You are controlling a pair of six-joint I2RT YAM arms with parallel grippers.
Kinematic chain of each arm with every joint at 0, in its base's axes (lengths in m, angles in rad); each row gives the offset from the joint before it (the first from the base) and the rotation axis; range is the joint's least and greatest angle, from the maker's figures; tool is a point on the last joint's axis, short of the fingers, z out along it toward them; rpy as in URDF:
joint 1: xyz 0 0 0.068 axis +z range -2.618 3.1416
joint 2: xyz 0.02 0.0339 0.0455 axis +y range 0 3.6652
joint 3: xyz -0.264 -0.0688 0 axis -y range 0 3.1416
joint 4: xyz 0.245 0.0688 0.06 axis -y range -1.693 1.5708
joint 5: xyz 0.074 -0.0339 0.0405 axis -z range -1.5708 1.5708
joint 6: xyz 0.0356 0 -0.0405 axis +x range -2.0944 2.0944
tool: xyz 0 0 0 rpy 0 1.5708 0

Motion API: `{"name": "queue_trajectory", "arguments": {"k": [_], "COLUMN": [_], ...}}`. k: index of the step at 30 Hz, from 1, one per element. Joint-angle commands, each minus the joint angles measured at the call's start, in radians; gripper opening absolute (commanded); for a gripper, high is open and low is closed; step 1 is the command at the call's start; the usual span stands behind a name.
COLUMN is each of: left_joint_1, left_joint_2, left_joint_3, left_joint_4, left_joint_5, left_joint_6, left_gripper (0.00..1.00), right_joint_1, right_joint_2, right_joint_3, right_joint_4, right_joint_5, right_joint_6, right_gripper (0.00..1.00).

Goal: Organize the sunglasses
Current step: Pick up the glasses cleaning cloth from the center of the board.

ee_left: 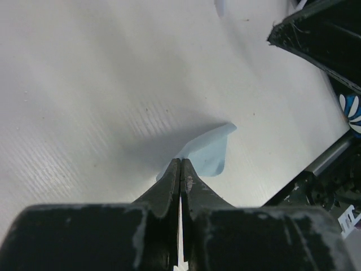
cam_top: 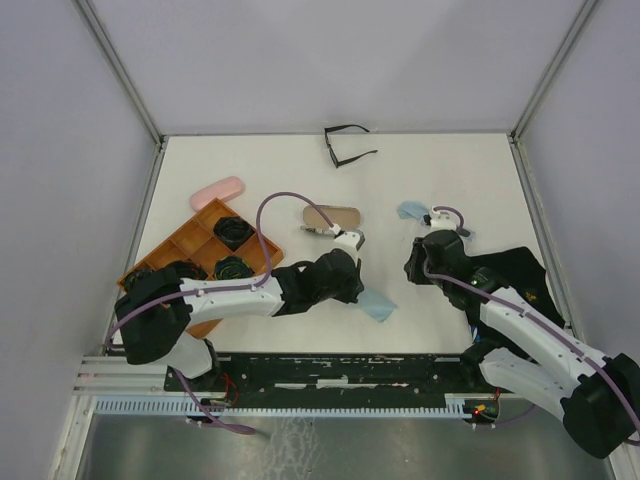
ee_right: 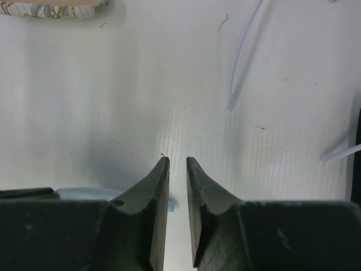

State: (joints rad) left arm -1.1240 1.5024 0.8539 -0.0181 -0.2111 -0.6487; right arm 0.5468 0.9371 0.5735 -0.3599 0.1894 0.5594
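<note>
A pair of sunglasses with a thin black frame (cam_top: 347, 146) lies open at the back of the table. Dark sunglasses (cam_top: 232, 230) fill compartments of the orange tray (cam_top: 180, 243) at the left. My left gripper (cam_top: 362, 290) (ee_left: 180, 161) is shut, its tips pinching a corner of the light-blue cloth (cam_top: 379, 306) (ee_left: 207, 151) just above the table. My right gripper (cam_top: 411, 264) (ee_right: 177, 160) hovers low over bare table to the cloth's right. Its jaws stand slightly apart with nothing between them. An edge of the cloth (ee_right: 79, 193) shows beside its left finger.
A pink case (cam_top: 217, 192) lies behind the tray and a patterned case (cam_top: 331, 216) (ee_right: 53, 8) lies mid-table. A pale-blue item (cam_top: 412, 210) sits behind the right gripper. A black patterned pouch (cam_top: 518, 275) lies at the right edge. A metal rail (cam_top: 330, 370) runs along the near edge.
</note>
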Motion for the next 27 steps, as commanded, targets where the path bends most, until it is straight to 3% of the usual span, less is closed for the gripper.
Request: {"name": "queue_trajectory", "arguments": {"k": [1, 12, 21, 27], "left_joint_1": [0.040, 0.132, 0.184, 0.197], "left_joint_2": [0.027, 0.048, 0.092, 0.109], "left_joint_3": [-0.021, -0.127, -0.143, -0.153], "left_joint_4": [0.092, 0.192, 0.246, 0.247], "left_joint_5": [0.007, 0.023, 0.048, 0.044], "left_joint_6": [0.026, 0.001, 0.016, 0.029], "left_gripper": [0.03, 0.03, 0.03, 0.03], "right_joint_1": [-0.003, -0.005, -0.003, -0.005], "right_joint_2": [0.015, 0.044, 0.094, 0.153], "right_joint_3": [0.013, -0.004, -0.026, -0.017], "right_joint_4": [0.033, 0.053, 0.127, 0.151], "right_joint_5": [-0.039, -0.131, -0.201, -0.226], "right_joint_6": [-0.012, -0.007, -0.002, 0.010], "right_gripper": [0.27, 0.35, 0.46, 0.48]}}
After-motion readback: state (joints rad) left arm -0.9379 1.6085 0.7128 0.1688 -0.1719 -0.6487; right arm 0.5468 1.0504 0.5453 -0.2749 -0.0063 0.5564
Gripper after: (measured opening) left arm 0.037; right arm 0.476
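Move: My left hand already pinches the cleaning cloth by one corner; bare board to lay it on is about 5 cm ahead, 5 cm left and 9 cm below. The cloth's trailing middle is 4 cm to this hand's right, 1 cm ahead, 7 cm down. From my empty right hand it lies about 7 cm left, 4 cm back, 8 cm down; the thin white strip is 10 cm ahead and 2 cm right, the open glasses case 19 cm ahead and 19 cm left. Keeping my grip on the cloth, I sink my left hand about 6 cm while carrying it some 5 cm forward and 5 cm left, turning slightly counter-clockwise, so the cloth is drawn out over the board. Meanwhile my right hand eases about 3 cm left and 3 cm down towards the cloth's free right end, tipping a little further down and opening its fingers from a quarter to half, not yet touching. ##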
